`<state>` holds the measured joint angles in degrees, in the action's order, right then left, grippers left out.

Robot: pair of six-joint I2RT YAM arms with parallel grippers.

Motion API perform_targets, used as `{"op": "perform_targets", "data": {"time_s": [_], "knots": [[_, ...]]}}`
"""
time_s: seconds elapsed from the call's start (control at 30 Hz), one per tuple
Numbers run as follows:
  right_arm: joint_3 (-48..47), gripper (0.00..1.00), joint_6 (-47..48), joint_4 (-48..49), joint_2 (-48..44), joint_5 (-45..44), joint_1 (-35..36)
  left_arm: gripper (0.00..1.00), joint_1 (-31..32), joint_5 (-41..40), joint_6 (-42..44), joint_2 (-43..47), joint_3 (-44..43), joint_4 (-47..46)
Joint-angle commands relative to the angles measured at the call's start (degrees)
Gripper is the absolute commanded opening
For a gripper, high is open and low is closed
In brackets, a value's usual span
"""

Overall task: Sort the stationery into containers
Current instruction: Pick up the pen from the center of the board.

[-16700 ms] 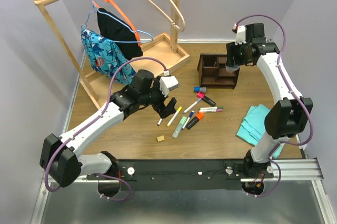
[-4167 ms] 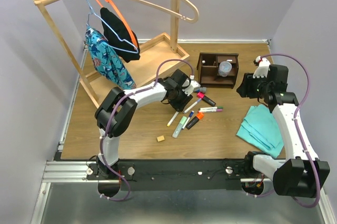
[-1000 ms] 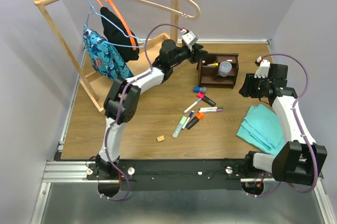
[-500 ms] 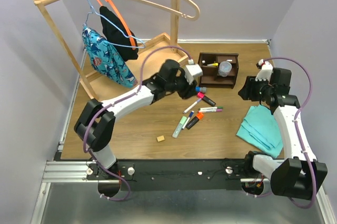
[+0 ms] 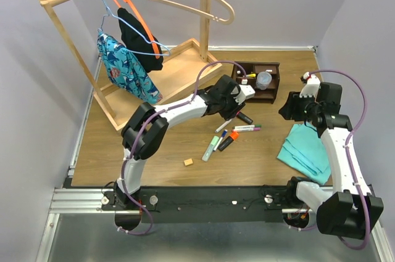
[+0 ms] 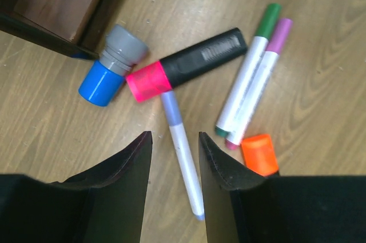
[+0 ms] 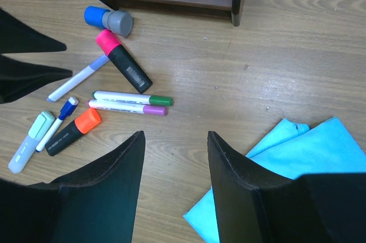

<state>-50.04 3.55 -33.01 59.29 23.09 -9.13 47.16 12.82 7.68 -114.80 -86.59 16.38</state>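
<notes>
My left gripper (image 6: 174, 140) hangs open just above the stationery on the table, its jaws either side of a white pen with a lilac cap (image 6: 182, 157) without touching it. Around the pen lie a pink-capped black highlighter (image 6: 189, 66), a blue-and-grey piece (image 6: 111, 66), green-capped (image 6: 251, 77) and purple-capped (image 6: 264, 86) markers and an orange cap (image 6: 259, 153). The dark wooden organizer (image 5: 256, 92) with the grey cup (image 5: 264, 79) inside stands just behind. My right gripper (image 7: 175, 140) is open and empty over bare wood to the right of the pile. A tan eraser (image 5: 188, 162) lies apart.
A folded teal cloth (image 5: 308, 148) lies under the right arm. The clothes rack with its pale tray (image 5: 179, 71) and hanging garments (image 5: 126, 68) fills the back left. A pale green highlighter (image 7: 28, 140) and a blue-capped pen (image 7: 57, 122) sit at the pile's near end.
My left gripper has come away from the organizer's top and dropped forward onto the pile of pens. The right arm has hardly moved.
</notes>
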Motion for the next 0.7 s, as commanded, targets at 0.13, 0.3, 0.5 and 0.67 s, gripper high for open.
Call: {"op": "perform_targets", "data": {"time_s": [0.13,0.3,0.5,0.67], "knots": [[1.53,0.56,-0.30,-0.65,-1.81,-0.07,-0.54,0.45,0.30,-3.86,-0.21,-5.34,-4.03,2.86],[1.18,0.56,-0.21,-0.56,-1.54,-0.06,-0.63,0.45,0.39,-3.59,-0.21,-8.76,-5.69,3.48],[1.17,0.56,-0.04,-0.91,-1.37,-0.24,-0.81,0.43,0.30,-3.59,-0.83,-12.01,-8.16,3.83],[1.09,0.56,0.05,-1.00,-1.10,-0.24,-0.89,0.35,0.48,-3.07,-1.09,-13.87,-9.39,4.10]]}}
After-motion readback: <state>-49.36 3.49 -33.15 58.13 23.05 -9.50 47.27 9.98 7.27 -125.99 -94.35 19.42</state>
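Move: The purple-capped pen lies about 7 cm below the left hand, its middle roughly 1 cm back and 1 cm to the left. The pink-capped highlighter lies 2 cm ahead and 6 cm to the right, the blue-grey cylinder 6 cm ahead and 2 cm right; the green and purple markers are some 3 cm back and 7 cm right. From the right hand the pen is about 22 cm left, 2 cm ahead and 15 cm down. No contact can be made out yet: the left hand sinks nearly straight down, about 5.5 cm, bringing its parted fingertips close around the pen near its cap, just short of the pink highlighter. It edges forward a little as well, the fingers tipping some 5 degrees steeper and drawing only slightly nearer each other, still not shut on the pen. ##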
